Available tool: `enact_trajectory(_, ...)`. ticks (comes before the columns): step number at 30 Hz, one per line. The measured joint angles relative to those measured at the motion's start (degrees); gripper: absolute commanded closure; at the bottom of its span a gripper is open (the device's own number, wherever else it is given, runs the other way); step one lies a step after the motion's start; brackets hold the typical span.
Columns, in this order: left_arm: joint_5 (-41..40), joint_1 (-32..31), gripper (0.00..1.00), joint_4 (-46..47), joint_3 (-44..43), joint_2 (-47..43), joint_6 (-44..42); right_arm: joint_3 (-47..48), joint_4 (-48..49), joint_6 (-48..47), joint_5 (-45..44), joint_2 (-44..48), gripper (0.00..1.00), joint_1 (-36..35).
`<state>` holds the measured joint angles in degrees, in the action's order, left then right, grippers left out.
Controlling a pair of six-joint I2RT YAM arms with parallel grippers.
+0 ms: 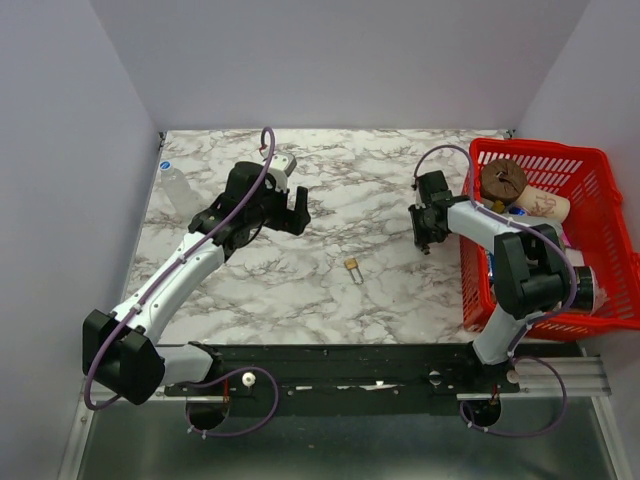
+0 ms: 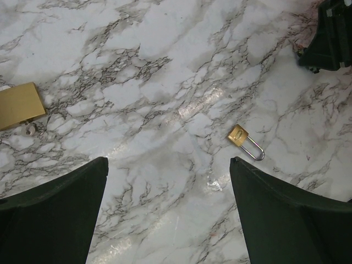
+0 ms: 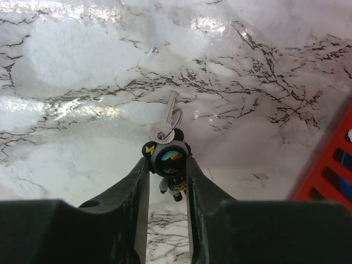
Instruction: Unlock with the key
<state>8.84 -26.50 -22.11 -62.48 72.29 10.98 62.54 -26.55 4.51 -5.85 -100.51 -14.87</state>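
A small brass padlock with a steel shackle lies on the marble table between the arms; it also shows in the left wrist view. My left gripper is open and empty, hovering up and left of the padlock. My right gripper is shut on a bear-shaped keychain charm, gripped between the fingers. A silver key hangs on the charm's ring and points forward over the table.
A red basket with several objects stands at the right edge. A clear plastic item lies at the far left. A second brass block lies left in the left wrist view.
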Motion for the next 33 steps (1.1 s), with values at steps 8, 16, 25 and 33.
enact_trajectory(8, 0.02, -0.26, 0.01, 0.15, 0.02, -0.15, -0.07, -0.63, -0.09, -1.53, 7.56, 2.64, 0.99, 0.04)
enact_trajectory(16, 3.17, -1.01, 0.01, 1.81, 1.49, -1.40, -0.44, -1.84, -1.33, -2.23, 20.52, 18.14, 0.99, -1.29)
enact_trajectory(25, 21.97, -3.37, 0.01, 10.64, 6.10, -4.13, 0.07, 3.02, -5.64, -3.13, 42.91, 27.96, 0.99, -7.39)
enact_trajectory(33, 36.70, -4.26, 0.12, 20.61, 8.70, -5.75, 4.63, 6.16, -7.67, -3.13, 52.68, 29.57, 0.99, -12.41)
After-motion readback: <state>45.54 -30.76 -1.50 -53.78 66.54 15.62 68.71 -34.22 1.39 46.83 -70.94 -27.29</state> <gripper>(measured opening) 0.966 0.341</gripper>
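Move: The right fingers are already shut on the key's dark fob just above the table. From them the open left hand is about 30 cm left, 4 cm nearer the base and 19 cm higher, so the fob lies 30 cm right, 4 cm ahead and 19 cm below it. The small padlock is some 18 cm left of the right hand and 7 cm back, on the table, and the red basket's near edge about 11 cm to its right, level ahead. Up first, then also left and back, the right hand carries the fob and key some 24 cm high and 18 cm across towards the left hand, swinging its fingers from down to leftward and keeping its grip. The left hand starts later, going back, right and a little up, roughly 15 cm in all, and turns about 35 degrees clockwise to face the key, its fingers staying wide open. ##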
